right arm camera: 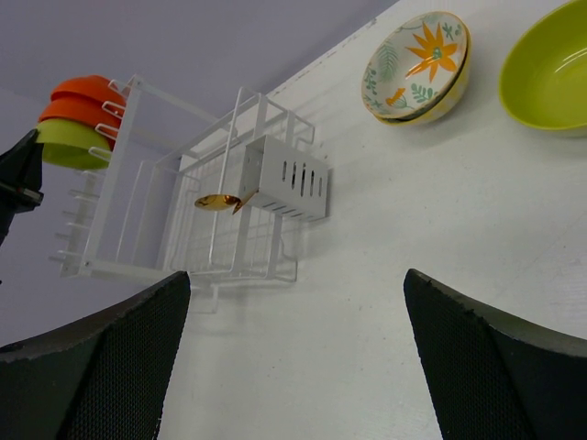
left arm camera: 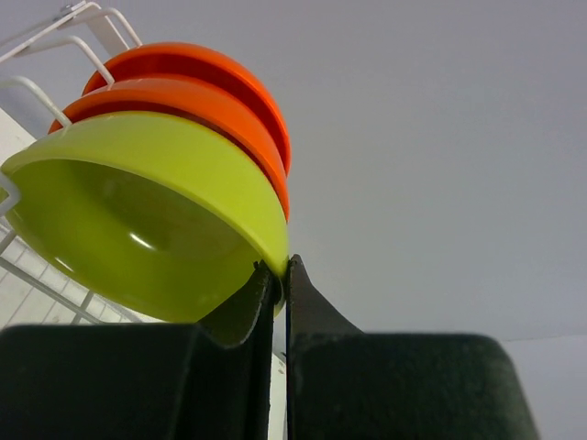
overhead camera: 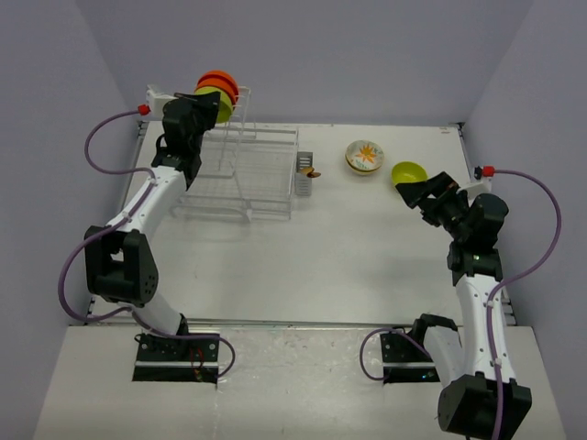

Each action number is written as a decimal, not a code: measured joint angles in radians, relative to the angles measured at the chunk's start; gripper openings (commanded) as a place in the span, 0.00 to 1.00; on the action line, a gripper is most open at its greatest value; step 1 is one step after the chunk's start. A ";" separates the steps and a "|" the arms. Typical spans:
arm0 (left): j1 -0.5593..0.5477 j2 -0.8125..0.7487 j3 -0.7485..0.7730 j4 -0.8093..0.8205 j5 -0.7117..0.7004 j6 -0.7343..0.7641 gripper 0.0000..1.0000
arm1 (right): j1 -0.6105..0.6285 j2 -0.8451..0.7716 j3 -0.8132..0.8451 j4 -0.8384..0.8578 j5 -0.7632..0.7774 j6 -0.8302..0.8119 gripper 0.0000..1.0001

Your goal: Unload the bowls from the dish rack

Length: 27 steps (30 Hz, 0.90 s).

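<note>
On the upright tower of the white dish rack [overhead camera: 240, 174] [right arm camera: 183, 229] stand a lime-green bowl [left arm camera: 138, 220] [overhead camera: 216, 104] [right arm camera: 66, 145] and two orange-red bowls [left arm camera: 197, 87] [overhead camera: 220, 84] [right arm camera: 83, 96] behind it. My left gripper [left arm camera: 281, 268] [overhead camera: 194, 117] is shut on the green bowl's rim. On the table to the right lie two stacked cream flower-pattern bowls [overhead camera: 365, 157] [right arm camera: 417, 66] and a second lime-green bowl [overhead camera: 409, 172] [right arm camera: 548, 78]. My right gripper [right arm camera: 298, 302] [overhead camera: 424, 194] stands open high over the table, nothing between its fingers.
A grey cutlery caddy [overhead camera: 304, 174] [right arm camera: 284, 179] hangs on the rack's right end with a gold spoon [right arm camera: 218, 202] sticking out. The rack's low tray holds nothing that I can see. Purple-grey walls close in the table on three sides.
</note>
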 measured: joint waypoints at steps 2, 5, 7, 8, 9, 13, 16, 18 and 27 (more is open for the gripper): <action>0.001 -0.009 -0.016 0.030 0.007 0.004 0.00 | 0.000 0.000 0.000 0.000 0.002 0.000 0.99; 0.002 -0.032 -0.048 0.082 0.014 0.008 0.00 | 0.000 0.000 0.000 0.000 0.003 0.000 0.99; 0.001 -0.049 -0.066 0.114 0.027 0.013 0.00 | 0.000 0.000 0.000 0.000 0.003 0.000 0.99; 0.000 -0.057 -0.074 0.126 0.031 0.013 0.00 | 0.000 0.000 0.000 0.000 0.003 0.000 0.99; -0.002 -0.066 -0.083 0.139 0.033 0.013 0.00 | 0.000 0.000 0.000 0.000 0.003 0.000 0.99; -0.014 -0.113 -0.125 0.179 0.029 0.014 0.00 | -0.001 0.001 0.000 0.000 0.003 0.001 0.99; -0.033 -0.151 -0.145 0.188 0.021 0.022 0.00 | -0.001 0.002 0.000 0.000 0.003 0.001 0.99; -0.046 -0.182 -0.159 0.192 0.017 0.032 0.00 | -0.001 0.003 0.000 0.000 0.003 0.001 0.99; -0.082 -0.282 -0.146 0.182 0.100 0.205 0.00 | -0.001 0.007 0.000 0.000 -0.002 0.004 0.99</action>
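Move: At the upper rack, the left fingers are already shut on the rim of the front green bowl. The other green bowl lies on the table about 55 cm to their right, level with them forward and some 31 cm lower. The two orange bowls stand roughly 6 cm farther out and 4 cm to the right, at hand height. The cutlery box is about 23 cm right, 3 cm back and 28 cm down; the patterned bowls about 41 cm right, 6 cm out and 30 cm down. From the right hand, the table's green bowl is about 22 cm ahead, 8 cm right and 23 cm down. Keeping its pinch on the rim, the left hand draws the green bowl up and back, away from the orange bowls and out of the upper rack, about 10 cm up and 9 cm back, gathering speed. It drifts some 4 cm right, mostly late, while the wrist tips the fingers upward by about 20 degrees. ##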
